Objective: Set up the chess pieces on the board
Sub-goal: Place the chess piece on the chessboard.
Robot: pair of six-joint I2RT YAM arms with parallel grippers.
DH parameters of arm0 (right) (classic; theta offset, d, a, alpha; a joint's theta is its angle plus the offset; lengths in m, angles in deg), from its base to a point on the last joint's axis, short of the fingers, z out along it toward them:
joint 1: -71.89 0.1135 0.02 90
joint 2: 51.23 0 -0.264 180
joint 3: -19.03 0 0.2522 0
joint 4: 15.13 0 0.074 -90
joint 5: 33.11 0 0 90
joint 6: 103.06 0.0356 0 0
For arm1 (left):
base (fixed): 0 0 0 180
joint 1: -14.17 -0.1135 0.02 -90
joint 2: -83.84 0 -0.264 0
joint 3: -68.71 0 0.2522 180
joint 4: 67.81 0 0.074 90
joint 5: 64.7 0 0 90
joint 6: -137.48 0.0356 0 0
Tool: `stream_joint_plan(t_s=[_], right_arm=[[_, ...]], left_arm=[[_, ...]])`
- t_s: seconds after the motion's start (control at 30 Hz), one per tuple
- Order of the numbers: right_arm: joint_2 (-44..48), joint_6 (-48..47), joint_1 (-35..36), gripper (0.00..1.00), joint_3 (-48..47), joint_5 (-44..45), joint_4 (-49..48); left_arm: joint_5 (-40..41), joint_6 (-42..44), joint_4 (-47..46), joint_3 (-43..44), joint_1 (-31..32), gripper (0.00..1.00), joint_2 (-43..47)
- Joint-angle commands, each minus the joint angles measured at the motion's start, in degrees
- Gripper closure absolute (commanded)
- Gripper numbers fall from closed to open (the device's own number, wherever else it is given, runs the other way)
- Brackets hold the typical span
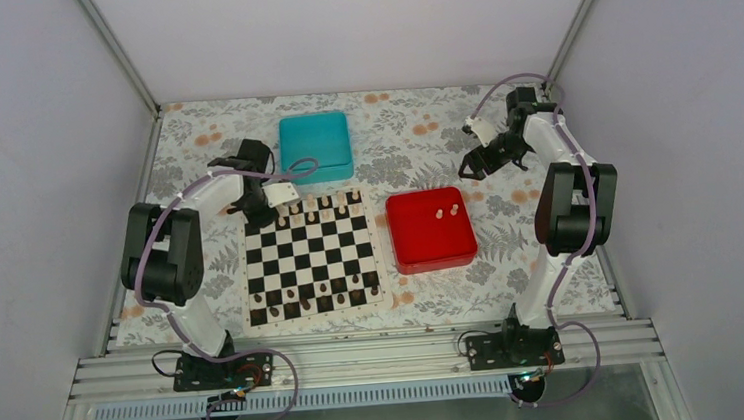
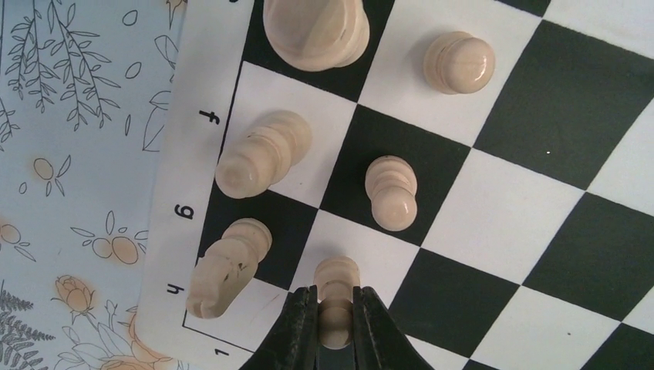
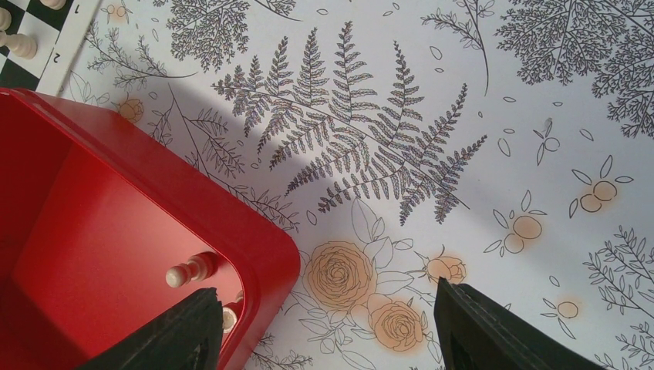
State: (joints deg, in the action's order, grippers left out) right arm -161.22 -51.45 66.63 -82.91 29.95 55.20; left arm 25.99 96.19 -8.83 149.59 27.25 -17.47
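Observation:
My left gripper (image 2: pixel 336 316) is shut on a cream pawn (image 2: pixel 337 281) by its head, with the pawn's base over a white square at the far left corner of the board (image 2: pixel 501 223). Beside it stand a cream knight (image 2: pixel 227 270), a bishop (image 2: pixel 262 154) and two other pawns (image 2: pixel 392 193). From above, the left gripper (image 1: pixel 270 216) is at the board's (image 1: pixel 310 257) far left corner. My right gripper (image 3: pixel 328 331) is open and empty over the tablecloth, just past the red tray's corner (image 3: pixel 254 247). Two cream pieces (image 1: pixel 445 210) stand in the tray; one pawn (image 3: pixel 189 271) shows clearly.
A teal box (image 1: pixel 315 146) sits behind the board. The red tray (image 1: pixel 437 260) lies right of the board. Dark pieces (image 1: pixel 314 293) fill the board's near rows, and cream pieces line its far rows. The right gripper (image 1: pixel 480 164) hangs behind the tray.

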Motion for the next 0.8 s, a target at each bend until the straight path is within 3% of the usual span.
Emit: stream_joint_plan(t_s=[0.0, 0.3, 0.5, 0.77], right_arm=[[-0.6, -0.9, 0.5, 0.29, 0.5, -1.2, -0.1], [-0.8, -1.0, 0.4, 0.29, 0.8, -1.2, -0.3], [-0.4, -1.2, 0.5, 0.29, 1.6, -0.9, -0.5], [-0.4, -1.5, 0.5, 0.29, 1.6, -1.2, -0.3]], left_arm=[[-1.9, 0.5, 0.4, -0.1, -0.3, 0.91, -1.5], [-1.5, 0.7, 0.7, -0.6, -0.3, 0.9, -2.1], [-1.0, 0.4, 1.3, 0.2, -0.3, 0.79, -2.1], [0.2, -0.5, 11.8, 7.8, 3.3, 0.66, 3.1]])
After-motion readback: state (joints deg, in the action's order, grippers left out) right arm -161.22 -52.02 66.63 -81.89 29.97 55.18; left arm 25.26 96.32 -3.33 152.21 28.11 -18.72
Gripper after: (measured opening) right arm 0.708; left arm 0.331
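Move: The pawn held by its head in the left fingers hangs just over its g2 square, whose middle is straight below that hand, about 3 cm down. The knight stands some 4 cm ahead, the bishop 4 cm ahead and 4 cm to the right, and the f2 pawn level and 4 cm right, all slightly below the fingertips. From the right hand the square lies roughly 47 cm left, 8 cm back and 9 cm lower. The held pawn is lowered about 1 cm onto its white square beside the f2 pawn by the left hand, which stays there while its fingers open to about a third and let go of the head. The open hand then eases back towards the base, a bit over half a centimetre, and starts to rise by about 1 cm, fingers still pointing down. ##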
